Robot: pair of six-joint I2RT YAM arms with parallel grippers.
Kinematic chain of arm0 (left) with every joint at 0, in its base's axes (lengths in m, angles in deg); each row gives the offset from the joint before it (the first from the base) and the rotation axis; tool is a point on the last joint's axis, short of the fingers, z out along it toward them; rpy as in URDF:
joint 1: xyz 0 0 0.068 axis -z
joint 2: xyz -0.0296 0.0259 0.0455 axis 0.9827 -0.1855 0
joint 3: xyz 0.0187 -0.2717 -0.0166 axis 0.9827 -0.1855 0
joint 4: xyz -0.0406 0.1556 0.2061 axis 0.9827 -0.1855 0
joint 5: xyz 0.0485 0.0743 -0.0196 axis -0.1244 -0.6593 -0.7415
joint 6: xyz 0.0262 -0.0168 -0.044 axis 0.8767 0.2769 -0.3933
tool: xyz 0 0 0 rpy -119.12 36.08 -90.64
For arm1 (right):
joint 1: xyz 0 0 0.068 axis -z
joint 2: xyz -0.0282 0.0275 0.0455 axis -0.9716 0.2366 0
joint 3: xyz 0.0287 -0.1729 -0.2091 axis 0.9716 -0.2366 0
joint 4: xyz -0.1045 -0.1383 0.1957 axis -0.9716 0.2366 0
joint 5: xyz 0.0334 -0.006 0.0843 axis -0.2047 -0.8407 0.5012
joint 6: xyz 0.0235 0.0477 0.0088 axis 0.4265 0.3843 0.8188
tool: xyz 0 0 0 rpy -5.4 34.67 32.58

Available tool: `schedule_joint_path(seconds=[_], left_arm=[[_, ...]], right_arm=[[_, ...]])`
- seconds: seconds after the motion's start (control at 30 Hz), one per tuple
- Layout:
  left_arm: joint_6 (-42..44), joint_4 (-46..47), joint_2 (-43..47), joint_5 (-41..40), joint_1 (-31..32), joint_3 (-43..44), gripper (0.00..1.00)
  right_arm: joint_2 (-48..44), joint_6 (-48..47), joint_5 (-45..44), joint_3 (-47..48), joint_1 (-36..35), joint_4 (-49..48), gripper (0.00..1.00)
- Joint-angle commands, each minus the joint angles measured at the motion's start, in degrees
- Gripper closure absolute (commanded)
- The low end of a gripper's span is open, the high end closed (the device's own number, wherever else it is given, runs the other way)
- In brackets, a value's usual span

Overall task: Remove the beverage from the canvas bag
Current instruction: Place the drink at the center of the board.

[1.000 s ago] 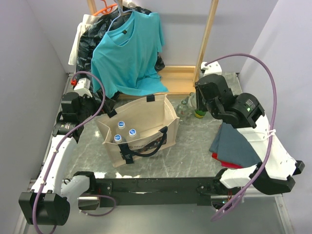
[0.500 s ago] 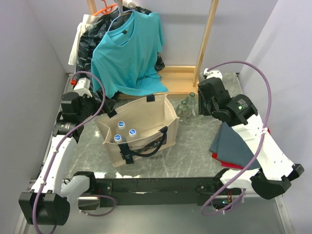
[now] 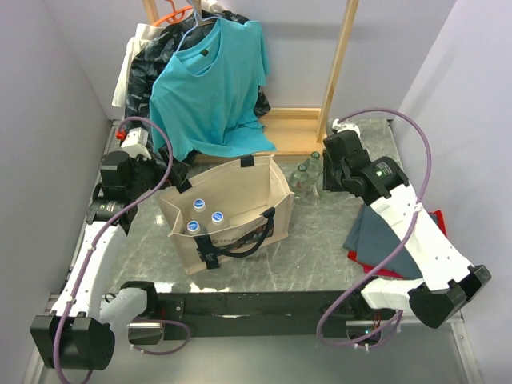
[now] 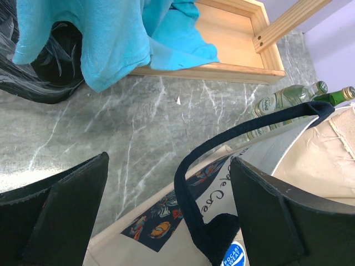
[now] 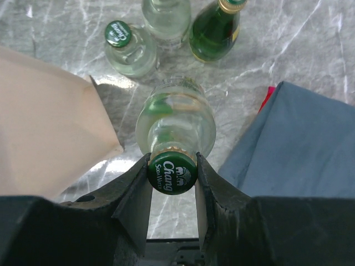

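Observation:
The beige canvas bag [image 3: 240,196] stands open at the table's middle, and three blue-capped bottles [image 3: 206,216] stand inside it. My right gripper [image 5: 172,166] is shut on the green cap of a clear glass soda-water bottle [image 5: 176,119], just right of the bag [image 5: 44,116]. I cannot tell whether its base touches the table. My left gripper [image 4: 169,205] is open at the bag's back left corner, its fingers [image 4: 66,205] on either side of a black strap handle [image 4: 191,188] without touching it. A blue bottle cap [image 4: 233,257] shows below the strap.
Beside the held bottle stand two clear glass bottles [image 5: 128,50] and a green one [image 5: 216,30]. A grey cloth [image 3: 384,236] lies over something red [image 3: 370,264] at the right. Behind are a teal T-shirt [image 3: 212,84] on a wooden rack [image 3: 340,64] and a black plastic bag [image 3: 148,56].
The right arm's forearm has swung inward and its gripper has come down, still gripping the bottle. The left arm and the bag have not moved.

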State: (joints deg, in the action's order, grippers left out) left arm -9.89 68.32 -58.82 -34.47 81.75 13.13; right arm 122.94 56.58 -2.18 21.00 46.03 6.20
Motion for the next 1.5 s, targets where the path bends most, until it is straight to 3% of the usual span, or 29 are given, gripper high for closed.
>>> schedule_joint_path(seconds=[0.0,1.47], left_arm=[[0.2,0.7,1.3,0.2,-0.2,0.5,0.04],[0.7,0.3,0.9,-0.8,-0.2,0.0,0.04]], right_arm=[[-1.8,-0.6,-0.1,-0.7,1.5,-11.1,1.0],[11.6,-1.8,3.9,-7.4,6.5,-20.9,1.0]])
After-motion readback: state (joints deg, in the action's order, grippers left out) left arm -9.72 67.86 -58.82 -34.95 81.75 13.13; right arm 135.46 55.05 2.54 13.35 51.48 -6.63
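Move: The right hand already holds a clear bottle by its neck. The free spot on the table it is carried to lies about 6 cm ahead, 1 cm left and 27 cm below. Standing clear bottles are about 12 cm ahead and 6 left, and 16 ahead and 2 left; a green bottle is 15 ahead and 5 right. The canvas bag's middle is some 22 left and 4 back. From the left hand the spot is about 31 cm right, 2 ahead. Keeping its pinch on the clear bottle's neck just under the green cap, the right hand lowers it some 9 cm while carrying it about 5 cm forward, in towards the three bottles already standing there. It tips slightly farther downward, mostly in the second half; the fingers never loosen. ##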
